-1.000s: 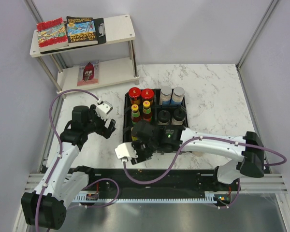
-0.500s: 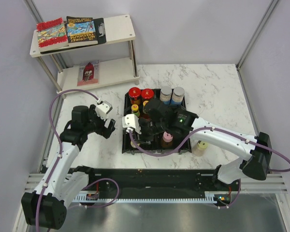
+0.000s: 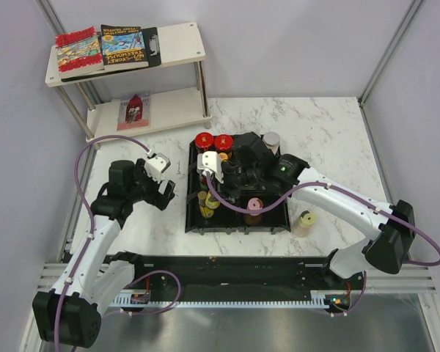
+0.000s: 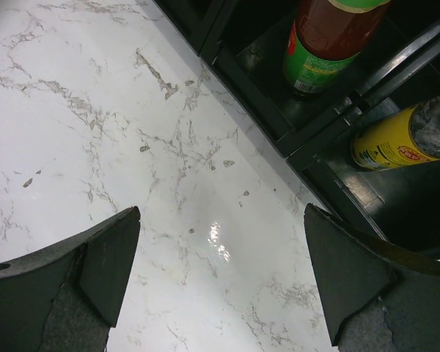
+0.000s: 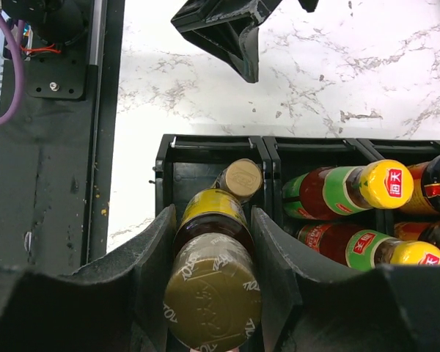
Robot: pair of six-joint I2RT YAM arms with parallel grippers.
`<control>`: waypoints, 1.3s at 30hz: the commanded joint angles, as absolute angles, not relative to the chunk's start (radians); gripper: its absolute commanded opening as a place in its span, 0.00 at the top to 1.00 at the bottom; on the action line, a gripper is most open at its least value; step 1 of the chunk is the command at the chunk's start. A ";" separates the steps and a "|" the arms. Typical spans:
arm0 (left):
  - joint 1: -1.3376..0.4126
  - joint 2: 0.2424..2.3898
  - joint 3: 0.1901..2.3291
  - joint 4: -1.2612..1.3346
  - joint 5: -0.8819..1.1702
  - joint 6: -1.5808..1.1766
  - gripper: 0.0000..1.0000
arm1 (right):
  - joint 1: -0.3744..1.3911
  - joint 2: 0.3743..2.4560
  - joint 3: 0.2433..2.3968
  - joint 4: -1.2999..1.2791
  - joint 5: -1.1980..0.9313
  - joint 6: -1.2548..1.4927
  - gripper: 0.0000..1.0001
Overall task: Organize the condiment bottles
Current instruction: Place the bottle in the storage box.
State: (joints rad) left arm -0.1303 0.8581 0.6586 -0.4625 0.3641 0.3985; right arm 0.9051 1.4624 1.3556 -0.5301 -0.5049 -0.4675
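My right gripper (image 3: 208, 196) (image 5: 213, 220) is shut on a gold-capped bottle with a yellow label (image 5: 209, 301), upright at the front-left compartment of the black tray (image 3: 193, 220). A second gold-capped bottle (image 5: 240, 178) stands just left of it in that compartment. Red sauce bottles with yellow caps (image 5: 337, 192) fill the compartment beside it. Red-capped jars (image 3: 204, 139), a silver-capped jar (image 3: 271, 139) and a pink-capped bottle (image 3: 254, 205) are in the tray. A cream-capped jar (image 3: 306, 220) stands on the table right of it. My left gripper (image 3: 167, 194) (image 4: 220, 271) is open and empty over bare marble left of the tray.
A white two-level shelf (image 3: 183, 37) with colourful books (image 3: 103, 48) stands at the back left. A black rail (image 3: 227, 268) runs along the near edge. The left gripper (image 5: 231, 33) sits close to the tray's left wall (image 4: 279, 139).
My right arm swung from the table in front of the tray up over the tray's left side, carrying the gold-capped bottle. The left arm has not moved.
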 commanded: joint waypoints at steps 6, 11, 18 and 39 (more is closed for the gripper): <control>-0.126 0.862 0.653 -0.437 0.377 0.411 0.01 | 0.856 1.453 1.305 -0.449 -0.607 -0.466 1.00; -0.124 0.864 0.653 -0.436 0.379 0.413 0.01 | 0.841 1.463 1.275 -0.448 -0.612 -0.477 1.00; -0.126 0.859 0.652 -0.437 0.383 0.413 0.01 | 0.825 1.548 1.235 -0.425 -0.604 -0.489 1.00; -0.124 0.836 0.646 -0.437 0.397 0.419 0.01 | 0.815 1.706 1.241 -0.544 -0.652 -0.594 0.59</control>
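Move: The right hand holds the bottle above the box's near-left compartment; the free spot lies about 1 cm ahead, 3 cm right and 18 cm below. The other yellow-labelled bottle is some 4 cm left and 1 cm ahead of the hand, the pink-capped bottle 12 cm right and 2 cm ahead, and a yellow-capped sauce bottle 11 cm ahead and 3 cm right. From the left hand, the free spot is about 17 cm right, 7 cm back and 9 cm below. The right hand lowers its gripped bottle about 14 cm beside the yellow-labelled one, fingers tipping some 15 degrees downward. ##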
